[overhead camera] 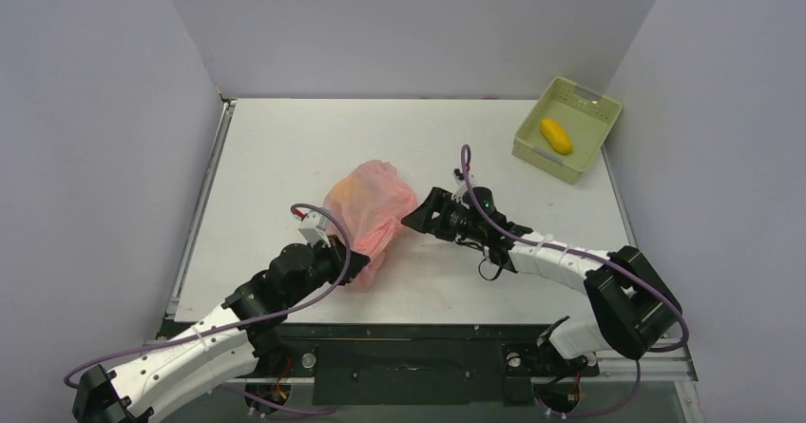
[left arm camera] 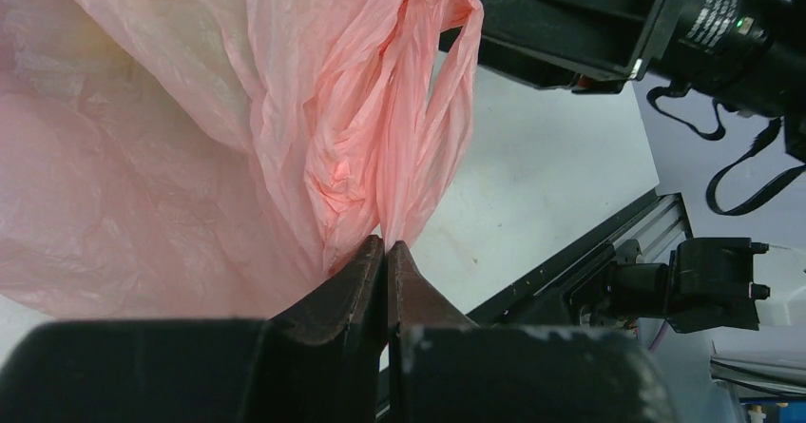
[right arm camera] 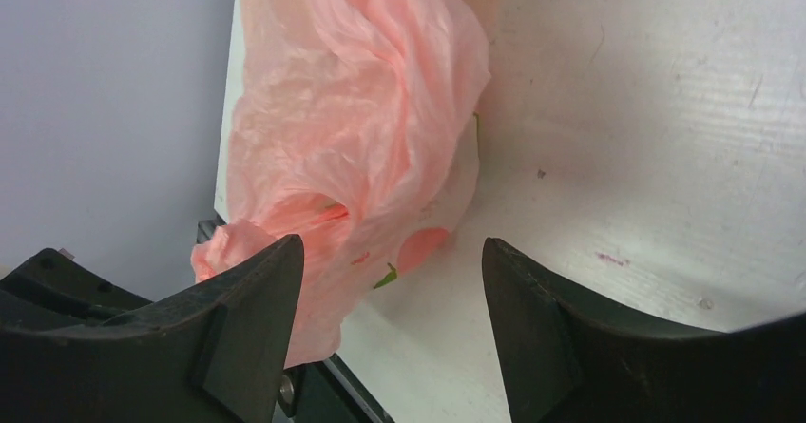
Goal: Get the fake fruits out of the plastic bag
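The pink plastic bag (overhead camera: 373,204) lies crumpled mid-table, with a yellowish shape showing through its left side. My left gripper (overhead camera: 355,263) is at the bag's near end, and its jaws (left arm camera: 388,244) are shut on a pinched fold of the bag (left arm camera: 285,109) below a loop handle (left arm camera: 454,81). My right gripper (overhead camera: 414,218) stands open beside the bag's right side. In the right wrist view the gripper (right arm camera: 388,252) has the bag (right arm camera: 352,109) just ahead of it. A red fruit (right arm camera: 421,248) and a green stem show through the film. A yellow-orange oval fruit (overhead camera: 556,136) lies in the basket.
A pale green slotted basket (overhead camera: 582,96) stands at the far right corner, against the right wall. Grey walls close the table on the left, back and right. A black rail (left arm camera: 570,252) runs along the table's near edge.
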Robot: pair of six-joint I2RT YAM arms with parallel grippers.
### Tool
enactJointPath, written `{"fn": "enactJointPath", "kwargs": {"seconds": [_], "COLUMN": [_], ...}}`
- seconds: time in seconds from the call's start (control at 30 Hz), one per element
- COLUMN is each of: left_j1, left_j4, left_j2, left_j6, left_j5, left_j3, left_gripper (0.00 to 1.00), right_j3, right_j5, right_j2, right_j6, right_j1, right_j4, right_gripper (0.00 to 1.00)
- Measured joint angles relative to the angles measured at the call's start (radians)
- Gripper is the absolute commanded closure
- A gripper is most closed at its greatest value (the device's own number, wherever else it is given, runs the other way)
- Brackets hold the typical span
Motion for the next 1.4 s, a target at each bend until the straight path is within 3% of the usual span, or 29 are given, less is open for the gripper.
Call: {"fn": "enactJointPath", "kwargs": {"seconds": [0.1, 0.3, 0.4, 0.5, 0.63, 0.83, 1.0, 1.23, 1.4], "left_j1": [0.000, 0.000, 0.000, 0.002, 0.005, 0.007, 0.011, 0.013, 0.013], "left_j4": [-0.001, -0.002, -0.002, -0.005, -0.031, -0.132, -0.167, -0.219, -0.295], "left_j2": [-0.023, -0.049, -0.057, -0.061, -0.067, -0.090, -0.098, -0.136, -0.185], "left_j6": [-0.014, -0.018, -0.018, -0.017, -0.013, 0.023, 0.063, 0.085, 0.094], "left_j5": [0.004, 0.005, 0.005, 0.006, 0.008, -0.029, -0.072, -0.118, -0.138], "left_j3": [-0.020, -0.024, -0.024, -0.024, -0.024, 0.012, 0.084, 0.131, 0.140], "left_gripper": [1.00, 1.00, 1.00, 1.00, 1.00, 1.00, 1.00, 1.00, 1.00], "right_j3": [-0.055, -0.058, -0.058, -0.047, -0.008, 0.170, 0.380, 0.510, 0.548], "right_j5": [0.021, 0.031, 0.032, 0.031, 0.080, 0.363, 0.669, 0.998, 0.991], "right_j2": [0.014, 0.131, 0.187, 0.230, 0.224, 0.090, 0.087, 0.177, 0.225], "right_j6": [0.060, 0.161, 0.194, 0.211, 0.159, -0.117, -0.353, -0.598, -0.752], "right_j1": [0.016, 0.035, 0.066, 0.095, 0.112, 0.161, 0.256, 0.320, 0.309], "right_j4": [0.069, 0.274, 0.341, 0.378, 0.295, -0.164, -0.422, -0.541, -0.543], "right_gripper": [0.38, 0.53, 0.72, 1.00, 1.00, 1.00, 1.00, 1.00, 1.00]}}
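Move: Some 5 cm to the right hand's left, level with it fore and aft and about 3 cm lower, is the pink bag's loose side. The fruit bulge lies about 15 cm left, 6 cm ahead and 8 cm below that hand; the left gripper stands about 12 cm left and 10 cm back, at nearly the same height. From the left hand, already shut on a gathered end of the bag, the loose side is roughly 10 cm ahead, 7 cm right and 4 cm down. Reaching left about 5 cm and slightly down, the open right hand shuts its fingers on the bag's loose side, then draws it back to the right, forward and up some 7 cm each way, the wrist turning about 70 degrees so the fingers swing from leftward to forward. The left hand keeps its pinch and, late on, pulls about 4 cm left and as much up. ##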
